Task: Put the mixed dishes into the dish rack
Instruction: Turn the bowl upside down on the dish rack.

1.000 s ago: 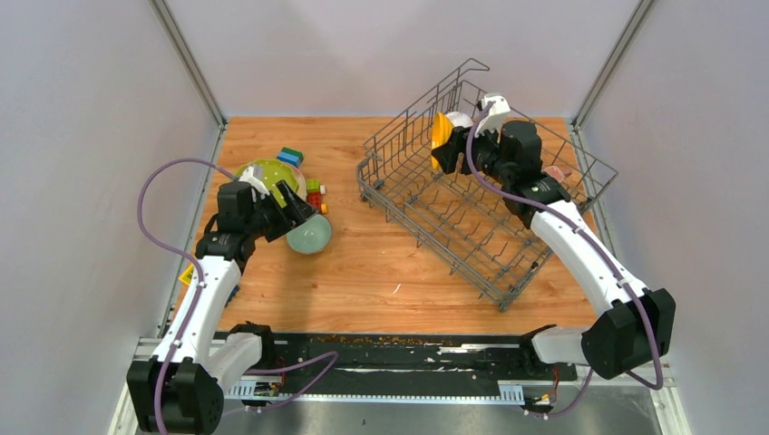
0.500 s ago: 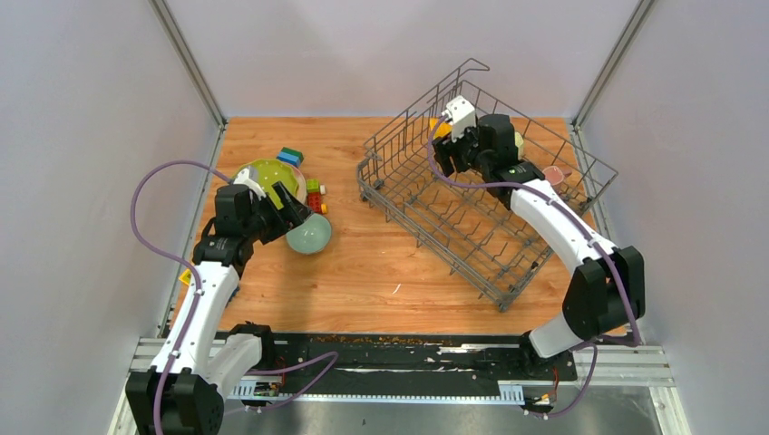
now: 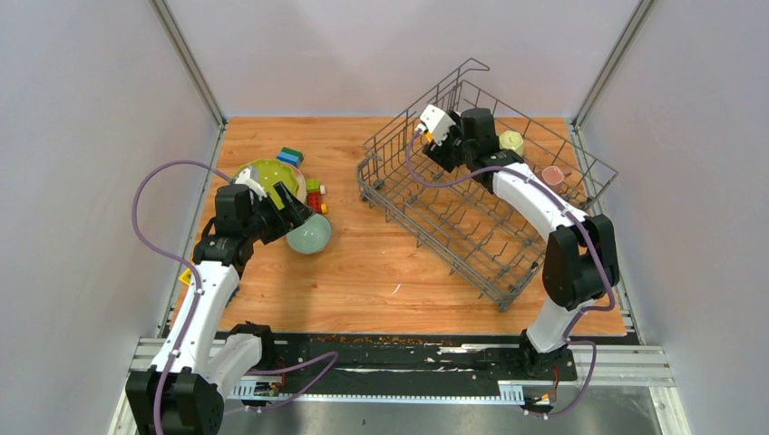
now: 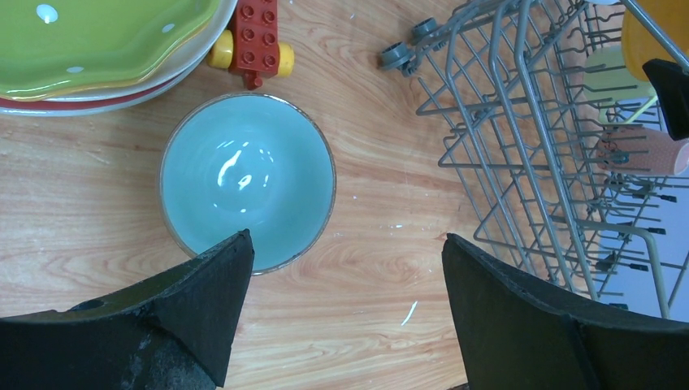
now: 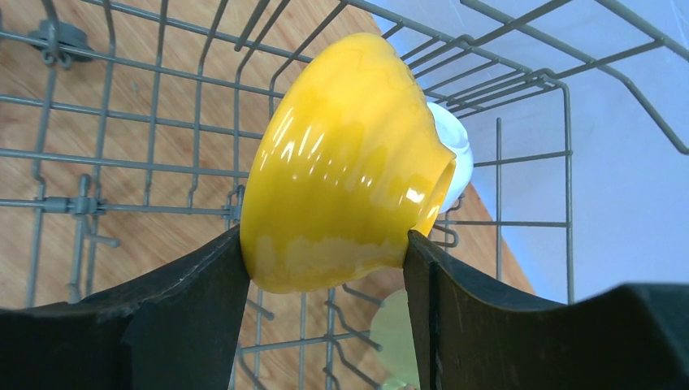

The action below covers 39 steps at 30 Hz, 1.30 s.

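The grey wire dish rack (image 3: 453, 222) sits at an angle on the right of the table. Inside its far left corner my right gripper (image 5: 325, 244) is shut on a yellow bowl (image 5: 341, 162), held on its side, with a white bowl (image 5: 451, 150) just behind it. A pale-green mug (image 3: 511, 140) and a pink mug (image 3: 552, 174) stand in the rack. My left gripper (image 4: 345, 252) hangs open over the table, its left finger above the near rim of a teal bowl (image 4: 248, 179). A lime-green dotted plate (image 4: 97, 36) tops a stack beside that bowl.
Red and yellow toy blocks (image 4: 256, 36) lie between the plate stack and the teal bowl, and more blocks (image 3: 290, 156) sit behind the stack. The rack's wheeled corner (image 4: 398, 55) is to the right of the bowl. White walls enclose the table.
My right arm has swung left along the rack's back wall, carrying the yellow bowl to the far left corner. The left gripper has barely moved.
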Motion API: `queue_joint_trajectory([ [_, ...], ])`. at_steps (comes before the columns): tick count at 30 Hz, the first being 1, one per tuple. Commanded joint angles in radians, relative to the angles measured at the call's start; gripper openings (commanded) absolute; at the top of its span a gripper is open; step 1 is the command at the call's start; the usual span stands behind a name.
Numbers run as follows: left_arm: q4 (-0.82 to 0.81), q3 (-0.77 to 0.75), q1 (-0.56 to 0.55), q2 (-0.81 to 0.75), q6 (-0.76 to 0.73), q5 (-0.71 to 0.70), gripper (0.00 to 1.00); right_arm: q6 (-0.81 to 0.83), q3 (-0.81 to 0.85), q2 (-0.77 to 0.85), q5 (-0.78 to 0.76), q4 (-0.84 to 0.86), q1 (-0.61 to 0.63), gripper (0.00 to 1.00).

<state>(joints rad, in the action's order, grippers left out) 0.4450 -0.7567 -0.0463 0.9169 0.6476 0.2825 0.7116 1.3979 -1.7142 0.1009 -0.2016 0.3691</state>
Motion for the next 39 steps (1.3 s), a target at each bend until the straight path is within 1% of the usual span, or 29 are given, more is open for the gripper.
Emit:
queue_joint_trajectory([
  [1,-0.024,-0.019,-0.002,-0.002,-0.015,0.017,0.93,0.132,0.096,-0.037,0.011,-0.002,-0.014,0.03],
  [7,-0.015,-0.020,0.001,-0.004,-0.026,0.025,0.93,0.208,0.134,-0.089,0.042,-0.031,-0.022,0.04],
  [9,-0.013,-0.022,0.004,-0.003,-0.030,0.030,0.93,0.244,0.158,-0.114,0.057,-0.068,-0.022,0.04],
  [13,-0.009,-0.025,0.007,-0.003,-0.036,0.031,0.93,0.264,0.238,-0.181,0.084,-0.146,-0.022,0.05],
  [19,-0.007,-0.029,0.011,0.001,-0.039,0.037,0.93,0.308,0.322,-0.256,0.079,-0.214,-0.022,0.11],
  [21,-0.006,-0.028,0.013,0.001,-0.042,0.036,0.93,0.318,0.338,-0.275,0.064,-0.242,-0.021,0.11],
  [23,-0.004,-0.025,0.015,-0.001,-0.043,0.035,0.93,0.324,0.338,-0.281,0.059,-0.253,-0.022,0.14],
  [26,-0.010,-0.020,0.017,0.002,-0.040,0.041,0.93,0.321,0.331,-0.281,0.069,-0.257,-0.021,0.25],
  [31,-0.017,-0.021,0.019,0.012,-0.039,0.048,0.93,0.315,0.344,-0.293,0.071,-0.269,-0.021,0.31],
  [33,-0.017,-0.021,0.019,0.013,-0.038,0.048,0.93,0.318,0.347,-0.296,0.066,-0.269,-0.022,0.39],
  [35,-0.018,-0.020,0.019,0.013,-0.037,0.049,0.93,0.322,0.349,-0.296,0.057,-0.271,-0.022,0.44],
  [37,-0.020,-0.018,0.019,0.015,-0.036,0.050,0.93,0.324,0.349,-0.297,0.054,-0.273,-0.022,0.47],
  [39,-0.021,-0.017,0.019,0.016,-0.035,0.049,0.93,0.324,0.348,-0.295,0.052,-0.273,-0.022,0.49],
])
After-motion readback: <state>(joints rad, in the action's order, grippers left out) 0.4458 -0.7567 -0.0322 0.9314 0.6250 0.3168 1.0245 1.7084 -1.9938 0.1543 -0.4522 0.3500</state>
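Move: The yellow bowl is already between the right fingers; the place for it, among the tines on the rack's far left side, lies about 7 cm ahead of the right hand, 2 cm left and 9 cm lower. The white bowl stands some 14 cm ahead and 5 cm right, the yellow mug about 8 cm ahead and 18 cm right, both roughly 12 cm below. From the idle left hand that place is about 24 cm ahead, 29 cm right and 8 cm below. The yellow bowl is lowered into the far left part of the rack, towards the white bowl: the right hand, keeping its grip, goes down and forward about 5 and 4 cm, the sinking coming mostly in the second half of the travel. Meanwhile the wrist rolls its left side down and turns counter-clockwise, some 20 degrees in all; then it holds still there. ##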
